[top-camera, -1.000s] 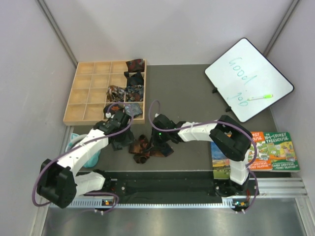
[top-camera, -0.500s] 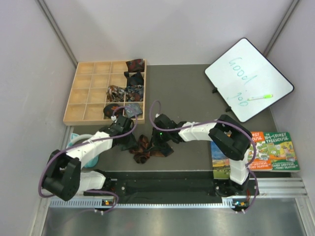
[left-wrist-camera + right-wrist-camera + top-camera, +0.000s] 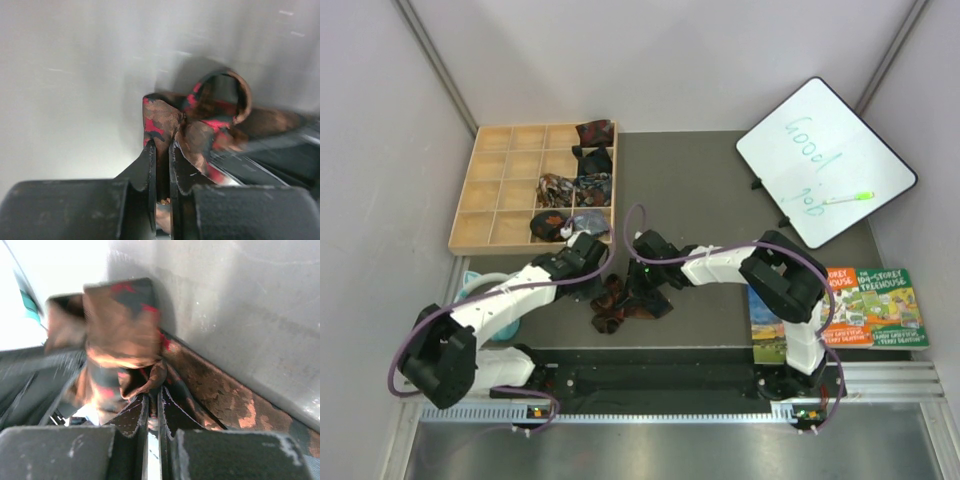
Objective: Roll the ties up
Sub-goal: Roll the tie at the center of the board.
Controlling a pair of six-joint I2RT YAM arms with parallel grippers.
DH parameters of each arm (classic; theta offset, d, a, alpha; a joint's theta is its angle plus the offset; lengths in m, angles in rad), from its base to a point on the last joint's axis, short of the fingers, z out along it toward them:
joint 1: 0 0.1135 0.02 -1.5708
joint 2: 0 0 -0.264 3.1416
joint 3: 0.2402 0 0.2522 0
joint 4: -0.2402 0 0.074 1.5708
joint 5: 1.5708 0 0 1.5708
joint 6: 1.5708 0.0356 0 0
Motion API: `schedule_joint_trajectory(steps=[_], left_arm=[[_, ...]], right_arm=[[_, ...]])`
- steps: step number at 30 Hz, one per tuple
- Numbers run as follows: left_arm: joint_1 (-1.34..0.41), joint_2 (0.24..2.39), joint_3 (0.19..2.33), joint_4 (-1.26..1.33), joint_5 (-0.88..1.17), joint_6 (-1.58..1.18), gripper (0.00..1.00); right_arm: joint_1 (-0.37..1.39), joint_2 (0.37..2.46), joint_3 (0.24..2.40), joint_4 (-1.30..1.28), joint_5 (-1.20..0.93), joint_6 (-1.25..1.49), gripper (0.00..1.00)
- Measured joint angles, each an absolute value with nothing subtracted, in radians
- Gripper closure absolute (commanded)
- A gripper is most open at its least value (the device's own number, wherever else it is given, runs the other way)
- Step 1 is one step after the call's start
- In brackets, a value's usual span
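Observation:
A long dark brown tie [image 3: 612,306] with rust-orange and red print lies bunched on the grey mat between my two arms. My left gripper [image 3: 601,281] is at its left side. In the left wrist view the left gripper [image 3: 161,146] is shut on a fold of the tie [image 3: 161,119], with a fabric loop standing behind. My right gripper [image 3: 639,292] is at the tie's right side. In the right wrist view the right gripper [image 3: 152,401] pinches an edge of the tie [image 3: 120,325]; a flat length trails off right. Small rolled ties [image 3: 593,160] fill several tray cells.
A wooden compartment tray [image 3: 500,200] sits at the back left. A whiteboard [image 3: 825,160] leans at the back right, with picture books [image 3: 865,305] in front of it. Teal headphones [image 3: 485,292] lie under the left arm. Metal rails run along the near edge.
My left gripper has moved right to the bunched tie and shut on a fold of it. The right gripper has kept its hold and stayed in place.

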State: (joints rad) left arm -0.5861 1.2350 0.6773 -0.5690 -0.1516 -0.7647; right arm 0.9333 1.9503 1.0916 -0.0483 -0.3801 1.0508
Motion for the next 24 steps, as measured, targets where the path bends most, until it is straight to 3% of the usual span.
schedule_joint_trajectory(steps=[3,12,24], left_arm=[[-0.665,1.251,0.777,-0.642,-0.186,-0.788,0.98],[-0.825,1.369,0.918,-0.759,-0.303,-0.869,0.98],[-0.961,1.569,1.068,-0.845,-0.428,-0.936,0.99]], right_arm=[[0.933,1.958,1.103,-0.057,-0.383,1.051,1.00],[0.921,1.956,1.110,-0.081,-0.397,1.048,0.72],[0.860,1.927,1.112,-0.209,-0.448,0.990,0.69]])
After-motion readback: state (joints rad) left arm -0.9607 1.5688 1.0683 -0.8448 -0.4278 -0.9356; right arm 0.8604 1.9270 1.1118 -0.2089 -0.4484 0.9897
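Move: The left fingers already hold a fold of the tie. The pinched crossing of the tie, where the right fingers grip it, lies about 8 cm to their right, level front to back and 2 cm lower. The loose folds sit some 4 cm back and 3 cm right, and the dark end about 12 cm right and 3 cm back. For the right hand, that crossing is right between its fingers; the dark end is about 5 cm right and 2 cm back. Rightward, the left arm carries its pinched fold of tie about 7.5 cm towards the right gripper, lifting 3 cm at first, then easing down slightly, while the hand rolls some 15 degrees, left side rising. The right fingers, shut on the crossing at first, part slightly around it and then back off about 3 cm to the right, close to the table. ##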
